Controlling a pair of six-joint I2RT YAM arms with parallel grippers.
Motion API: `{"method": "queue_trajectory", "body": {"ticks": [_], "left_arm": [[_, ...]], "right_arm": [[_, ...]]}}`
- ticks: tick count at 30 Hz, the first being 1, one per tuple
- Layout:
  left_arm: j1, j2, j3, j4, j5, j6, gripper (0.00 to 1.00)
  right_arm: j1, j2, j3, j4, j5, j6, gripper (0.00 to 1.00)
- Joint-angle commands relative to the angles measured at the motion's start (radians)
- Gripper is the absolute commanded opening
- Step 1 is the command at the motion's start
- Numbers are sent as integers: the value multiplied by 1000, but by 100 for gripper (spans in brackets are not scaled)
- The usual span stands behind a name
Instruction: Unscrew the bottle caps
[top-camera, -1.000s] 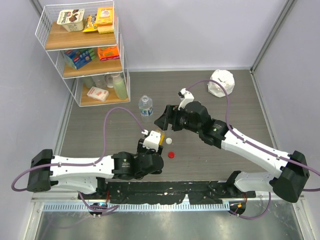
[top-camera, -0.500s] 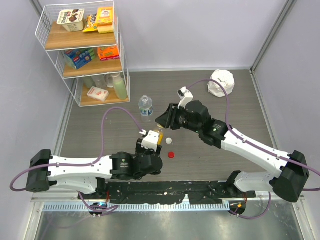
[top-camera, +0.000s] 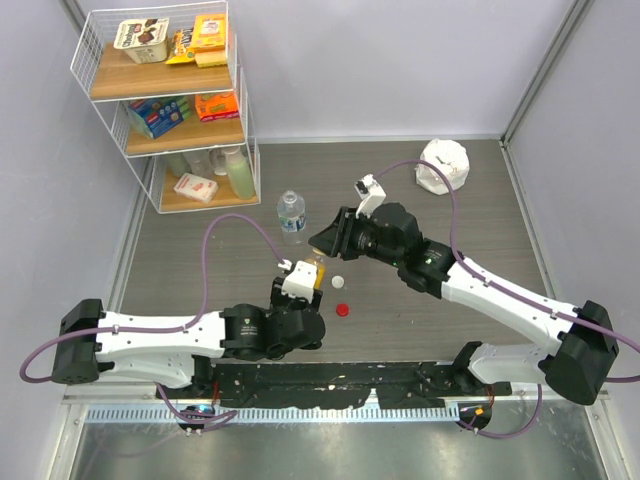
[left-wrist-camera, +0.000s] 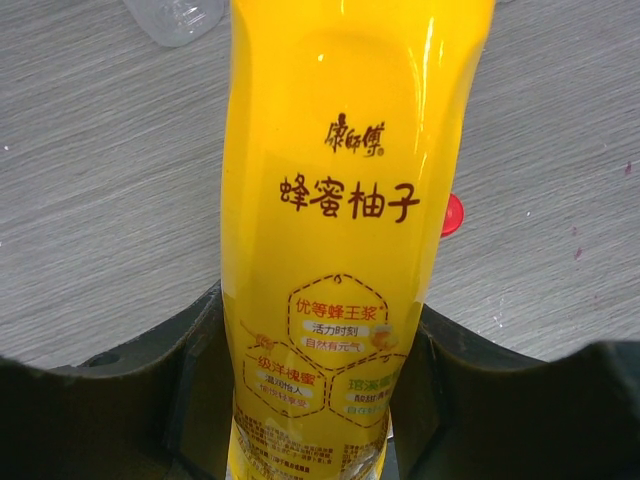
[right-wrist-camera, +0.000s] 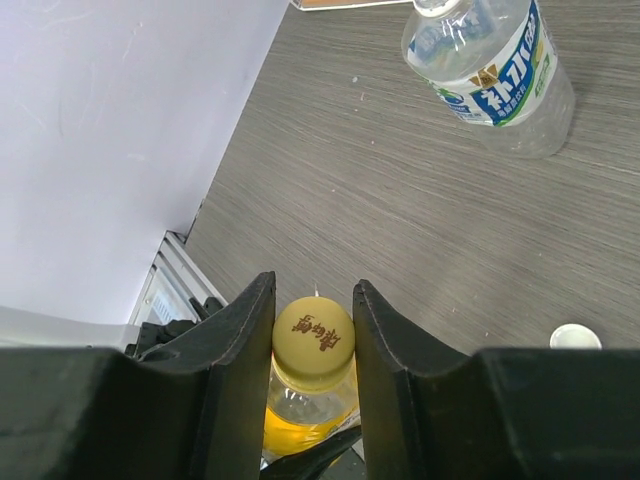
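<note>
My left gripper (left-wrist-camera: 320, 312) is shut on the body of the yellow-orange bottle (left-wrist-camera: 350, 200), holding it upright near the table's middle (top-camera: 312, 271). Its yellow cap (right-wrist-camera: 313, 340) sits on the neck, and my right gripper (right-wrist-camera: 313, 336) is shut on that cap from the right, one finger on each side. A white cap (top-camera: 338, 281) and a red cap (top-camera: 343, 309) lie loose on the table just right of the held bottle. The clear bottle with the blue-white label (top-camera: 291, 211) stands behind. The red-labelled bottle is out of view.
A white wire shelf (top-camera: 165, 100) with boxes and bottles stands at the back left. A crumpled white object (top-camera: 443, 165) lies at the back right. Grey walls close in on the table's left, back and right.
My right gripper's jaws have closed onto the yellow cap. The left gripper and the bottle have stayed where they were.
</note>
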Motion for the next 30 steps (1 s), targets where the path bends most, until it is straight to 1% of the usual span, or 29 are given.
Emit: {"method": "queue_trajectory", "body": {"ticks": [1, 6, 10, 15, 16, 20, 22, 24, 26, 30], "left_arm": [[-5, -13, 35, 1, -42, -21, 0], [-5, -28, 45, 16, 10, 10, 0], [-5, -70, 16, 96, 111, 83, 0], [-7, -133, -34, 154, 203, 94, 0], [-7, -149, -47, 169, 224, 101, 0], [-7, -215, -106, 246, 325, 125, 0], [-7, -254, -140, 306, 379, 140, 0], [-5, -289, -165, 350, 441, 159, 0], [-5, -312, -176, 387, 532, 196, 0], [-7, -344, -188, 435, 628, 226, 0]], "right_arm": [[0, -21, -16, 93, -3, 1, 3], [2, -64, -50, 155, -11, -28, 2], [-3, -70, -44, 164, -80, -105, 2], [-27, -95, -74, 196, -190, -143, 2], [-41, -103, -84, 212, -212, -140, 2], [-116, -109, -116, 297, -385, -114, 1], [-150, -112, -140, 383, -524, -85, 2], [-178, -124, -169, 466, -584, -50, 2], [-205, -133, -188, 506, -604, -21, 2], [-239, -136, -229, 638, -673, 56, 1]]}}
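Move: The right fingers already hold the yellow cap at their hand point. From the left hand, which grips the bottle's body, the cap lies about 10 cm higher, 5 cm ahead and 2 cm to the right. From the right hand, the loose white cap is on the table some 24 cm below, 1 cm ahead and 4 cm right, and the red cap 5 cm back and 5 cm right. The open water bottle's middle is 12 cm ahead, 7 cm left and about 14 cm lower. The left hand keeps its grip on the yellow bottle and turns it about 30 degrees clockwise, while the right fingers keep pinching the cap and twist counter-clockwise by nearly as much, working the cap against the bottle. After a brief hold both hands also travel together, back towards the bases, the left about 5 cm and the right slightly less, drifting right and rising some 3 cm, with neither gripper opening. ##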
